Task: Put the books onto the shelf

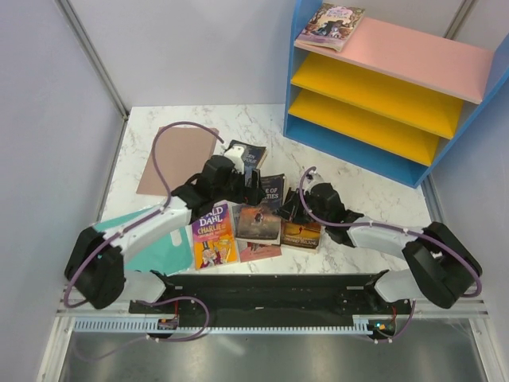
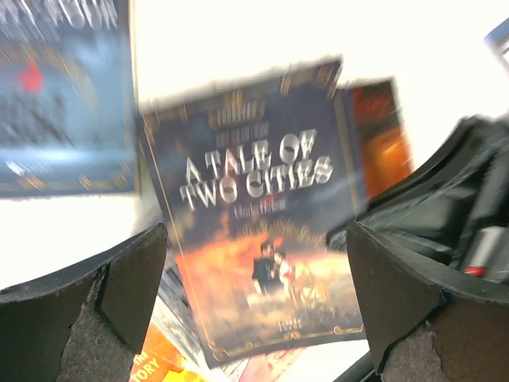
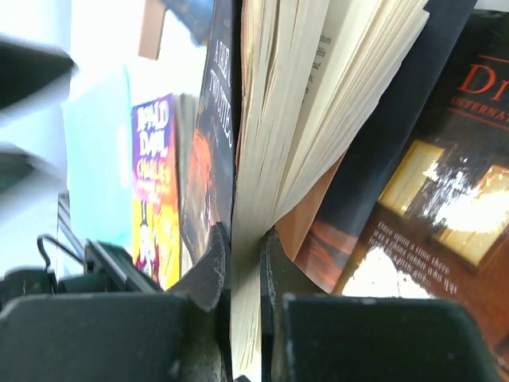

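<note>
The dark A Tale of Two Cities book (image 2: 262, 231) is in the middle of the spread of books, one edge tilted up. My right gripper (image 3: 246, 239) is shut on its page edge, with the dark cover (image 3: 213, 135) against the left finger. My left gripper (image 2: 254, 247) hovers open just above the same book (image 1: 273, 189), touching nothing. Around it lie the dark blue book (image 1: 246, 153), the yellow-purple Roald Dahl (image 1: 213, 236), a pink-red book (image 1: 258, 225) and a brown-orange one (image 1: 301, 233). The blue-framed shelf (image 1: 390, 95) stands at the far right, with one book (image 1: 330, 24) on its pink top board.
A plain brownish-pink board (image 1: 171, 159) lies at the back left of the marble table. A teal sheet (image 1: 159, 248) lies under the left arm near the front edge. Grey walls close in both sides. The two arms are close together over the books.
</note>
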`<move>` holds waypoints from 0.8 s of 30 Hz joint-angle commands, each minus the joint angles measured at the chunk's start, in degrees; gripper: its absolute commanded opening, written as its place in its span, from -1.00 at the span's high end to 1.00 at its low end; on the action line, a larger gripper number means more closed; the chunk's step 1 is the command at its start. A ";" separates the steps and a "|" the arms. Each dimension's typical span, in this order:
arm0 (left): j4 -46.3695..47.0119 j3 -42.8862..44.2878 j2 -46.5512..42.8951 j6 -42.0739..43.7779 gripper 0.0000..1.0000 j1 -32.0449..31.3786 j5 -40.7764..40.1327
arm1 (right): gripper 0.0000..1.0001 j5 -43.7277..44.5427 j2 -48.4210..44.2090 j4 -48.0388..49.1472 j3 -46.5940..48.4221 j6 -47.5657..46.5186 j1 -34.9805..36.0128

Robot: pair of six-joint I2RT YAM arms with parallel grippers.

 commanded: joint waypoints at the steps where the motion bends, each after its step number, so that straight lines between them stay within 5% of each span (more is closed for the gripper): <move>1: 2.82 -1.05 -6.73 2.47 -1.00 2.15 1.20 | 1.00 -3.17 -8.22 2.13 3.16 -4.87 -0.06; 10: 15.12 -8.95 -14.38 -0.70 -1.00 18.24 34.57 | 1.00 -10.02 -20.35 0.27 3.95 -6.37 -6.46; 24: 25.49 -12.65 -6.13 -4.91 -1.00 18.95 47.18 | 1.00 -15.64 -20.53 4.31 3.24 -3.82 -9.29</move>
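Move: My right hand, nearly shut, already pinches the fore-edge of A Tale of Two Cities, whose middle lies about 7 cm to its left and 3 cm below. The brown book lies some 6 cm right, 2 cm back and 6 cm below this hand; the lowest shelf opening is roughly 22 cm ahead and 23 cm right, about level. From my empty left hand, A Tale of Two Cities is about 3 cm right, 2 cm back and 8 cm below, Nineteen Eighty-Four 10 cm ahead, 3 cm left and 11 cm below. Keeping my pinch on A Tale of Two Cities' page edge, I raise my right hand almost 10 cm and ease it 3 or 4 cm right, its fingers tipping up a little. My wide-open left hand climbs about 6 cm, swings left and then partly back towards the book's spine side, rolling its left side down some 25 degrees and turning clockwise. ##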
